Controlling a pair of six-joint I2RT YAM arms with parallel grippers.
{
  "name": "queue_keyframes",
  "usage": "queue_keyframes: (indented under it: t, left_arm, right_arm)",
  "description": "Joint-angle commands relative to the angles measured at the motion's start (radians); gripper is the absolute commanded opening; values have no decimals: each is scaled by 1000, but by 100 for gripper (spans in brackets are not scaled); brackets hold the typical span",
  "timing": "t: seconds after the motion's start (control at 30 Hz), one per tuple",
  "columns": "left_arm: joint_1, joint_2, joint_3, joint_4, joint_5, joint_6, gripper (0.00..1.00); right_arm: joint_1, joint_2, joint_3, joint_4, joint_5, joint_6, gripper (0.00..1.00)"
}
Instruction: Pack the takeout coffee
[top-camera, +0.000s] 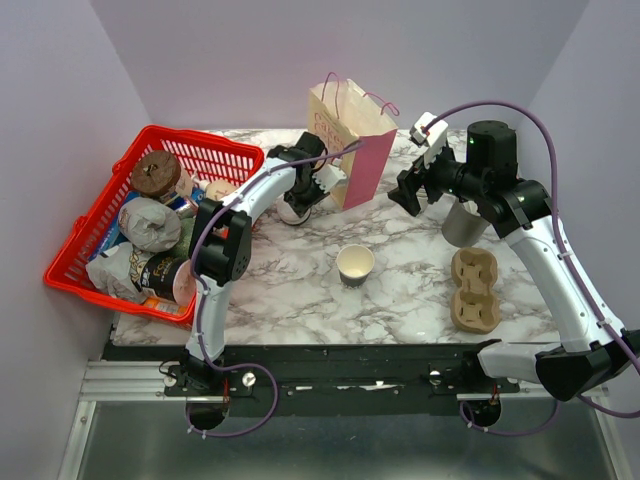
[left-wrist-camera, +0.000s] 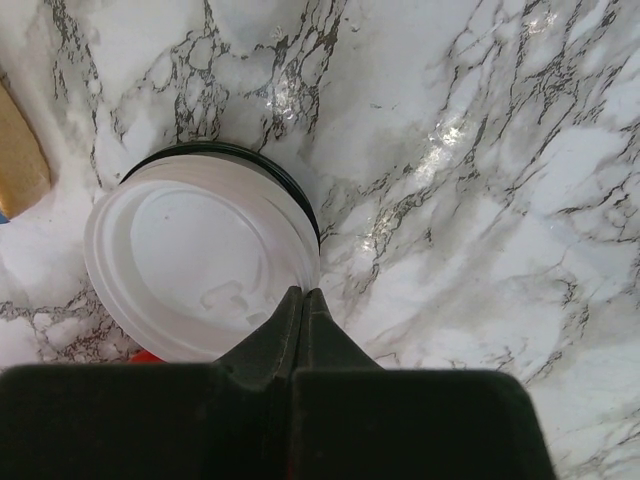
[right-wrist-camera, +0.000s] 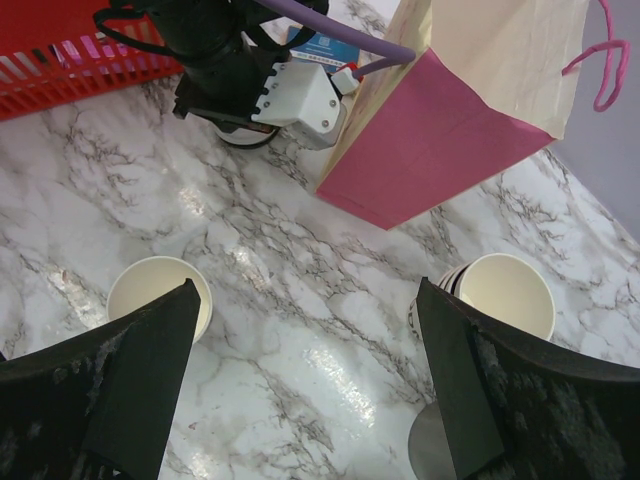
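The takeout coffee cup (top-camera: 355, 265), cream with a dark lower band, stands open and lidless mid-table; in the right wrist view the cup (right-wrist-camera: 150, 290) is partly behind my left finger. A round white lid (left-wrist-camera: 200, 260) lies flat near the paper bag, with a dark rim showing beneath it. My left gripper (left-wrist-camera: 302, 295) is shut, its tips pinched on the lid's right rim; from above the left gripper (top-camera: 300, 200) is over the lid (top-camera: 293, 214). My right gripper (top-camera: 410, 190) hangs open above the table, and in its own view the right gripper (right-wrist-camera: 305, 300) has nothing between its fingers.
A cream and pink paper bag (top-camera: 350, 140) stands upright at the back. A red basket (top-camera: 205, 150) of wrapped foods sits left. A brown cup carrier (top-camera: 474, 290) lies right, with a grey cup (top-camera: 462, 222) behind it. A stack of cream cups (right-wrist-camera: 505, 290) stands by my right finger.
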Motion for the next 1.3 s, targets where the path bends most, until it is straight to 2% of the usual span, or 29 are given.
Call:
queue_keyframes:
  t: [0.0, 0.17, 0.4, 0.5, 0.63, 0.73, 0.83, 1.07, 1.27]
  left_arm:
    - [9, -65, -31, 59, -33, -41, 1]
    - [7, -111, -89, 124, -116, -72, 0]
    - [1, -122, -77, 84, -188, -193, 3]
    - [-5, -125, -83, 75, -213, -217, 13]
    - [-10, -125, -68, 38, -192, -214, 32]
    - [-10, -129, -51, 7, -167, -166, 38]
    - [-10, -142, -54, -3, -149, -74, 40]
    - [-6, -136, -74, -43, -133, 158, 40]
    - [-6, -88, -20, -85, -129, 238, 37]
  right_arm:
    - [-6, 3, -5, 0, -23, -8, 98]
    - [-4, 10, -5, 0, -29, -8, 98]
    - [-4, 16, -4, 2, -29, -12, 98]
    - [-4, 16, -10, 2, -32, -12, 98]
    - [-4, 16, -10, 2, -31, -12, 98]
    - [-4, 16, -10, 2, -31, -14, 98]
    - [-4, 16, -12, 2, -31, -16, 98]
    - [-4, 11, -16, 2, -35, -11, 98]
    - [-4, 8, -13, 0, -35, -6, 98]
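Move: The left hand, shut, has its fingertips at the near rim of the white lid stack, whose middle is about 4 cm ahead, 1 cm left and 2 cm below. The blue-and-orange box lies some 9 cm beyond the stack; the paper bag stands about 11 cm ahead and 13 right of this hand, the single cup roughly 13 cm back and 15 right. From the idle right hand the lids are about 14 cm ahead, 20 left and 29 below. The left fingertips come free of the lid rim, still shut for the first centimetre or so of rise, then part to a bit under half open. The hand goes mostly left, about 3.5 cm, and 2 cm up, first edging forward about 1 cm, then back past its starting place. The wrist turns counter-clockwise some 15 degrees, then swings back clockwise a little past where it began, its left side lifting. ##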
